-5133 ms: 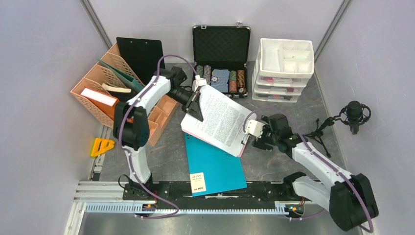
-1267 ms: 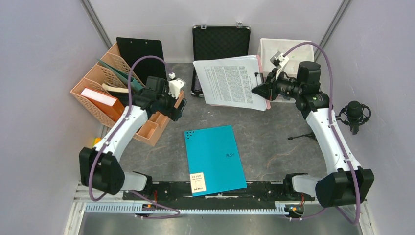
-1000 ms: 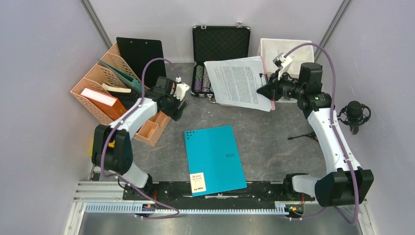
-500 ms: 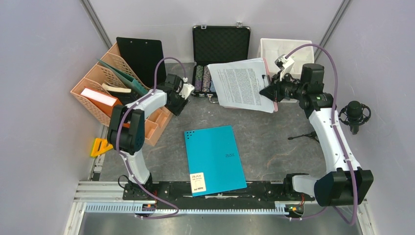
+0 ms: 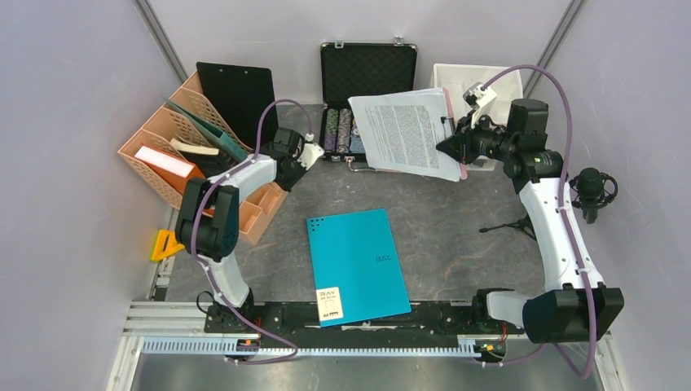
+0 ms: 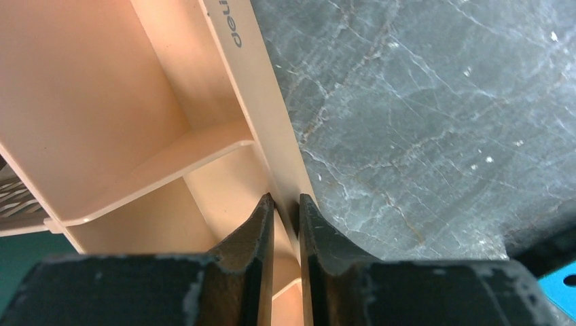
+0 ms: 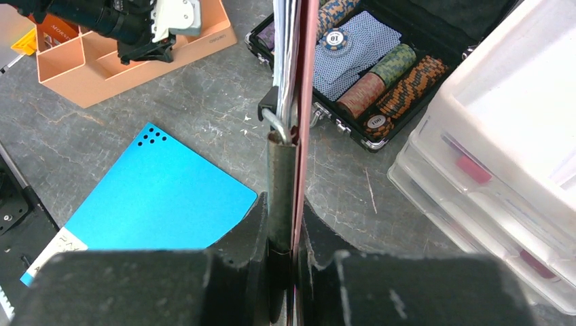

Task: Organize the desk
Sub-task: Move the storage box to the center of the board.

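Observation:
The desk (image 5: 456,236) is a dark grey mottled tabletop. My right gripper (image 5: 451,147) is shut on the clip end of a pink clipboard with printed papers (image 5: 403,130), holding it tilted in the air above the black case (image 5: 367,73). The right wrist view shows the clipboard (image 7: 302,81) edge-on between my fingers (image 7: 261,224). My left gripper (image 5: 287,175) is at the far right corner of the peach desk organizer (image 5: 257,208). In the left wrist view its fingers (image 6: 261,224) straddle the organizer's thin side wall (image 6: 255,75) and are shut on it.
A teal folder (image 5: 357,265) lies flat at the front middle. Poker chips (image 7: 380,81) fill the open case. White drawers (image 7: 489,129) stand at the back right, with a microphone (image 5: 591,191) on a stand beside them. Peach file racks (image 5: 163,155) and a black clipboard (image 5: 236,90) stand back left.
My left gripper swung over to the organizer's far corner and closed on its wall. My right arm closed on the clipboard, lifted it and carried it toward the back.

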`<state>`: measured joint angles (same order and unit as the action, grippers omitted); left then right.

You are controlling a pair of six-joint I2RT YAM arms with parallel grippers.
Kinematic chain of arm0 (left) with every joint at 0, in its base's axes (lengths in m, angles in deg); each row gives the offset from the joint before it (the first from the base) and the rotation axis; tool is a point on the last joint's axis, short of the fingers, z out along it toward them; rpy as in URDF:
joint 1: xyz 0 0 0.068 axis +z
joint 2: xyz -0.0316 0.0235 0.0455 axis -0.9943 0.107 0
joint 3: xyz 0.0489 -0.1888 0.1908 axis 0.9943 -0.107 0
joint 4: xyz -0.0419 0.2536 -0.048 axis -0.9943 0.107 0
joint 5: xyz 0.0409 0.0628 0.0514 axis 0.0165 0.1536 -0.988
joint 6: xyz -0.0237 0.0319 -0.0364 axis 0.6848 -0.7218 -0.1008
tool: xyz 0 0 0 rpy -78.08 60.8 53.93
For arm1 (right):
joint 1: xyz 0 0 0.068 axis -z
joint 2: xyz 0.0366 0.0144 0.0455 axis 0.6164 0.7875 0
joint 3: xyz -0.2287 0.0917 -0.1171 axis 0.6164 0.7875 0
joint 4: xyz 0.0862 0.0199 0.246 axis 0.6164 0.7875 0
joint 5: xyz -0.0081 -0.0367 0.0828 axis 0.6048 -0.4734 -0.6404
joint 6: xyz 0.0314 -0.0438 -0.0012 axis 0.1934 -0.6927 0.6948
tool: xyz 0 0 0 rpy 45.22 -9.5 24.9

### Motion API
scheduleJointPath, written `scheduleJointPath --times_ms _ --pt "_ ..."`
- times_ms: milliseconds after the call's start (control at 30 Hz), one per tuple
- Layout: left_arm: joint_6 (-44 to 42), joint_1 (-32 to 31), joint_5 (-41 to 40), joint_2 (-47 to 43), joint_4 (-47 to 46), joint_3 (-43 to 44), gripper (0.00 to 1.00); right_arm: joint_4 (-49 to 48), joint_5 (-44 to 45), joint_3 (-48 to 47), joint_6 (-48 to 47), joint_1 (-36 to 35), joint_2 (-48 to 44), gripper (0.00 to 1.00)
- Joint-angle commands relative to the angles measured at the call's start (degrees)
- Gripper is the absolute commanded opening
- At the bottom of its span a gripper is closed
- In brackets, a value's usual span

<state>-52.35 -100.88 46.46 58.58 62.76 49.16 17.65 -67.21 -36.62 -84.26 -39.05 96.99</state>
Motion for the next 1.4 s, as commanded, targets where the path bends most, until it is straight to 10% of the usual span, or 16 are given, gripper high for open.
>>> scheduleJointPath --times_ms 0,700,1067,1367 --pt "-2.1 -3.5 6.2 -1.9 5.1 -6.2 0.12 -1.9 -1.8 -2.8 -0.7 0.2 -1.5 0.00" --pt "-6.3 -13.9 3.0 -20.0 2.1 -25.7 0.03 2.5 -1.3 -4.2 -1.9 0.0 -2.6 0.00" --pt "2.5 -13.9 6.1 -35.2 0.9 -18.6 0.98 9.8 1.5 -8.9 -4.5 -6.2 -3.9 0.00" --pt "6.3 -14.0 11.7 -39.0 7.4 -1.8 1.00 16.9 0.5 -12.3 -10.9 -11.8 -4.6 0.00"
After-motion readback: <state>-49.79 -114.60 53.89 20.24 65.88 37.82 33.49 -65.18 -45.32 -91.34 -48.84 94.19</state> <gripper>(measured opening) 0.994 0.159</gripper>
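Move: The rim of the storage box (the peach organizer) is already between my left fingertips, with the middle of the box some 18 cm to the left, about 7 cm farther out and roughly 4 cm above them. From that hand, the blue folder's middle lies around 22 cm back and 20 cm right, while the open black case is about 16 cm ahead and 23 cm right. From my right hand, which holds the clipboard with papers, the box is about 60 cm left, 8 cm ahead and well below. Keeping my left fingers shut on the storage box's tray wall, I drag it back over the table about 12 cm, slightly right, swinging some 15 degrees clockwise. Then I open wide, let go of the wall and rise about 15 cm, easing right and tilting my fingers forward. Late on, my right hand carries the clipped papers about 6 cm back, with some left and up. ##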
